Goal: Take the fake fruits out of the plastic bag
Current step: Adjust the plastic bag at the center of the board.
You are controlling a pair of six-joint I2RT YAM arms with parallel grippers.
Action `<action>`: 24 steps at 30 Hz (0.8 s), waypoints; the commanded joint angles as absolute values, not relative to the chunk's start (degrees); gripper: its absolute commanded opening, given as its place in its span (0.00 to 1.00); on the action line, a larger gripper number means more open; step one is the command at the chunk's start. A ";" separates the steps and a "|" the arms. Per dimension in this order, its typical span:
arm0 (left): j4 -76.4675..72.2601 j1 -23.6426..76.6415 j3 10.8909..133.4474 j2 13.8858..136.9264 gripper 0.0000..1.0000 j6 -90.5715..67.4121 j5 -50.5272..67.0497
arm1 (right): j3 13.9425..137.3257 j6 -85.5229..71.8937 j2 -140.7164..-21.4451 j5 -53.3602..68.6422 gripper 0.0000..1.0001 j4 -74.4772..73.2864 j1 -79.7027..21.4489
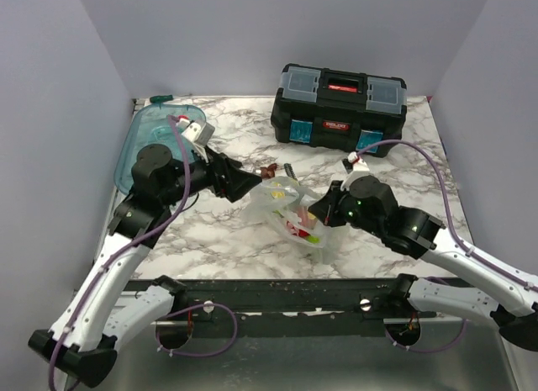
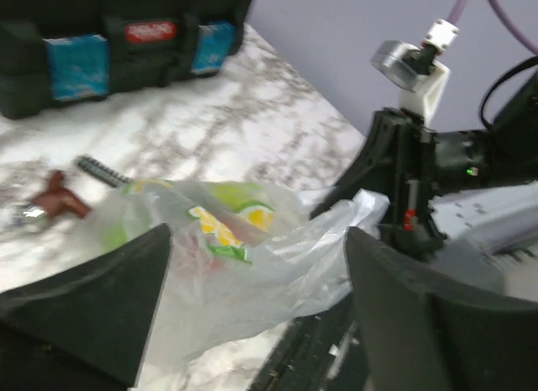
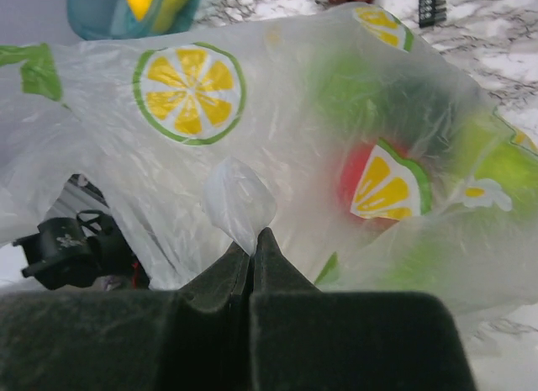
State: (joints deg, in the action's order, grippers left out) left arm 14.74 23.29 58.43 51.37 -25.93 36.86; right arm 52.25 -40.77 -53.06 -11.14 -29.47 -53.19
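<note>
The clear plastic bag (image 1: 286,208), printed with citrus slices, lies crumpled at the table's centre between my two grippers. Fake fruits show through it: a red one (image 3: 357,177) and a lime-green one (image 3: 361,97) in the right wrist view, red and yellow-green shapes (image 1: 301,231) from above. My right gripper (image 3: 252,240) is shut on a pinched fold of the bag (image 3: 239,202) at its right side. My left gripper (image 2: 258,233) stands open at the bag's left end, with nothing between its fingers.
A black toolbox (image 1: 339,105) stands at the back. A translucent teal tub (image 1: 145,147) sits at the left behind my left arm, with something yellow (image 3: 151,0) in it. A small brown piece (image 2: 57,199) and a black toothed bit (image 2: 101,170) lie just beyond the bag.
</note>
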 commanded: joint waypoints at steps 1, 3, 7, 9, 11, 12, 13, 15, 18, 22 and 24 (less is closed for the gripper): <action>28.58 31.84 64.03 46.27 0.99 -28.35 2.09 | 53.61 -41.95 -52.72 -8.51 0.01 -24.03 -53.31; 32.08 38.67 65.19 45.38 0.99 -31.01 -10.04 | 54.28 -42.06 -53.53 -9.38 0.01 -24.34 -53.27; 42.53 49.41 70.43 47.48 0.99 -40.63 -24.49 | 55.31 -42.93 -54.80 -11.69 0.01 -24.87 -53.31; 48.92 53.77 74.56 50.57 0.99 -45.71 -30.24 | 55.97 -43.80 -55.54 -12.78 0.01 -25.00 -53.28; 53.78 58.63 78.54 54.37 0.99 -50.16 -37.11 | 56.95 -45.47 -56.47 -14.64 0.01 -25.84 -53.26; 56.30 60.64 80.89 56.53 0.99 -52.34 -40.40 | 57.57 -46.13 -57.03 -15.31 0.01 -26.29 -53.26; 58.47 62.09 83.12 59.30 0.99 -54.59 -42.27 | 58.04 -47.07 -57.47 -16.24 0.01 -26.79 -53.25; 63.88 65.23 88.58 64.47 0.99 -58.65 -46.35 | 58.69 -48.26 -58.53 -17.45 0.01 -27.59 -53.26; 60.52 72.57 88.54 67.32 0.96 -53.50 -55.13 | 58.73 -49.35 -59.15 -17.46 0.01 -27.06 -53.31; 38.98 79.17 76.56 63.35 0.99 -34.88 -59.56 | 58.54 -49.72 -58.84 -16.69 0.01 -25.97 -53.26; 40.91 79.42 76.86 63.38 0.99 -41.20 -60.33 | 58.57 -50.01 -58.56 -16.95 0.01 -26.60 -53.26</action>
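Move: The plastic bag's loose, drooping mouth lies about 10 cm to the right of the open left hand, roughly level with it fore and aft and some 19 cm lower. The brown handle on the board is about 11 cm ahead of the left hand and 3 cm right, with the black bit set at the same reach but 9 cm right, both some 28 cm down. From the right hand, already pinching the bag's edge, the bag's middle is about 3 cm ahead, 5 cm left and 8 cm below. Still pinching the bag's edge, the right hand eases it about 2 cm each forward, left and up. The empty left hand spreads fully, first rises some 3 cm while drawing back and left, then swings right and sinks about 5 cm towards the bag's mouth, its wrist turning some 35 degrees counter-clockwise, left side rising, until the fingers point mostly forward. ##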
